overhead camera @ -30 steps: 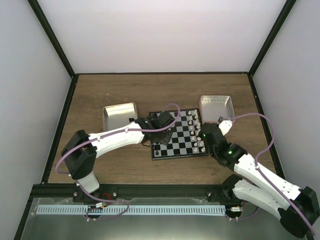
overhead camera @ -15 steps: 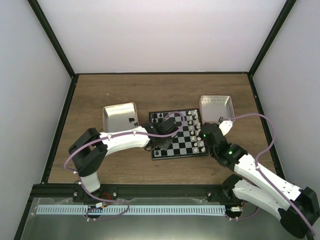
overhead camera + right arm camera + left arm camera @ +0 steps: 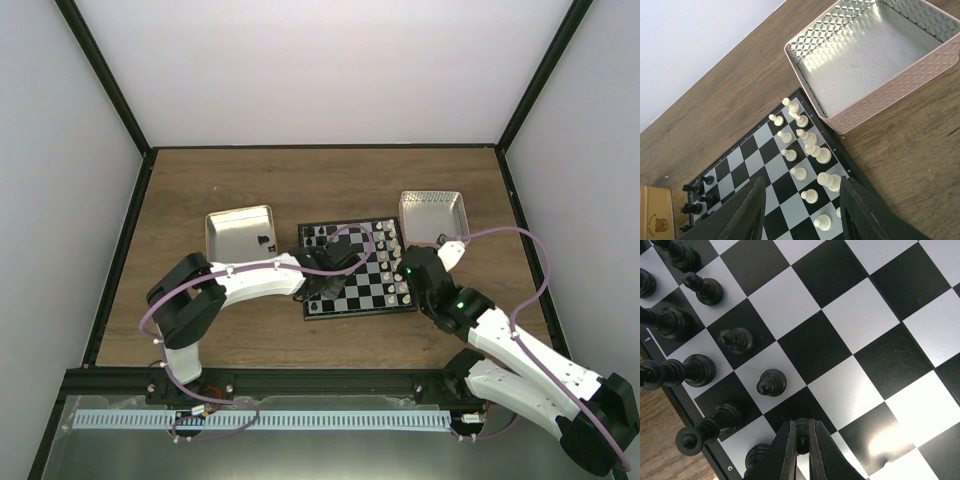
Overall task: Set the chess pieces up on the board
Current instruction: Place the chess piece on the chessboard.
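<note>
The board (image 3: 362,282) lies mid-table between my two arms. In the left wrist view my left gripper (image 3: 801,426) is shut on a small black pawn (image 3: 802,436), low over the board (image 3: 860,315) next to the black rows. Four black pawns (image 3: 771,382) (image 3: 736,339) stand on the second row, and taller black pieces (image 3: 690,371) line the edge row. My right gripper (image 3: 802,212) hangs open above the board's other side, where several white pieces (image 3: 810,150) stand in two rows. Nothing is between its fingers.
A silver tin (image 3: 238,232) left of the board holds a black piece (image 3: 263,240). A pink-sided tin (image 3: 875,60) stands empty at the board's far right corner. Black frame rails border the wooden table (image 3: 250,180).
My left gripper has moved down over the board's left side, and the left elbow has swung right. The right arm has stayed still.
</note>
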`<state>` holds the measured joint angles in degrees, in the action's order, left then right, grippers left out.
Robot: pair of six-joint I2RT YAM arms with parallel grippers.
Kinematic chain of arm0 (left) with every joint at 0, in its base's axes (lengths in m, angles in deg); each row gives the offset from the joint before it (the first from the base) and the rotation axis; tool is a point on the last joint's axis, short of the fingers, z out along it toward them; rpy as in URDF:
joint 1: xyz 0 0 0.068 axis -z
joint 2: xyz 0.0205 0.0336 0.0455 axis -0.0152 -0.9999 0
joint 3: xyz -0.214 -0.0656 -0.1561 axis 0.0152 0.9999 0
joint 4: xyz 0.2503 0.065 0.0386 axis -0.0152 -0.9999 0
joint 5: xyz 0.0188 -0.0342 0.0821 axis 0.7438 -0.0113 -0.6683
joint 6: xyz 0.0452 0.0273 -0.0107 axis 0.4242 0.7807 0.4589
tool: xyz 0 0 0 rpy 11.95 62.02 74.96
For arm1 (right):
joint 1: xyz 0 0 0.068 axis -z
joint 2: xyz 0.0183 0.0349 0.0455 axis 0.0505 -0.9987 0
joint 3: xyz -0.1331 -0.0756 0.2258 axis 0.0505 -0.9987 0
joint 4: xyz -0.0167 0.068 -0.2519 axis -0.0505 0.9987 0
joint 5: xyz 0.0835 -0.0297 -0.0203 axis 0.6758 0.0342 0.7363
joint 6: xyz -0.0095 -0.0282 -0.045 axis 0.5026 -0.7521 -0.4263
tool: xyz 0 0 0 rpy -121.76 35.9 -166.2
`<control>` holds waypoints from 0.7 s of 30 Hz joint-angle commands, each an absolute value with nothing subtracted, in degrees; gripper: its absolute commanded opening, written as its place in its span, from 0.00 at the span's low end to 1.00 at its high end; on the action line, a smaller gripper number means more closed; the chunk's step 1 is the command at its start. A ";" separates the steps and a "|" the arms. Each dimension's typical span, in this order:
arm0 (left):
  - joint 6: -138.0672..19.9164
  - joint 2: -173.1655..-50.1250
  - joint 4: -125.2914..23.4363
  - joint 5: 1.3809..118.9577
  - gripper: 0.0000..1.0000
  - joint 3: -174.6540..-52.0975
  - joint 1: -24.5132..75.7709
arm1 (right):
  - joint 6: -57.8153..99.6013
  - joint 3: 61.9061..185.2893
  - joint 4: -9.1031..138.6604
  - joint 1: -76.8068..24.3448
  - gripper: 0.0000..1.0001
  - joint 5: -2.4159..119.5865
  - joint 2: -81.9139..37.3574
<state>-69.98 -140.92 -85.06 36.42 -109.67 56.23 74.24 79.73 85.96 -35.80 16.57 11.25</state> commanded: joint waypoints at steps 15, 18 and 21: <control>-70.98 -135.97 -88.29 35.66 0.31 -114.54 55.70 | 74.64 79.35 85.72 -35.45 0.42 15.61 11.32; -72.14 -133.22 -88.45 34.86 0.37 -115.05 53.99 | 74.66 79.44 85.71 -35.43 0.42 15.80 11.34; -74.80 -129.72 -88.67 33.32 0.40 -113.95 50.52 | 74.64 79.48 85.79 -35.42 0.42 15.83 11.43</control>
<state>-71.68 -134.72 -88.17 35.99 -113.39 54.42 74.22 79.73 85.94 -35.80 16.92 11.25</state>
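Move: The left hand holds a black pawn over its square, which lies straight below, some 2 cm under the hand point. The next black pawn stands about 3 cm farther ahead; a short back-row piece is 3 cm to the hand's left, a tall one 3 cm left and 3 cm ahead, the near corner rook 3 cm left and 5 cm back. From the right hand that square lies roughly 21 cm left, 1 cm back and 13 cm below. The left fingers open and let go of the black pawn, then the hand rises about 6 cm off it. ##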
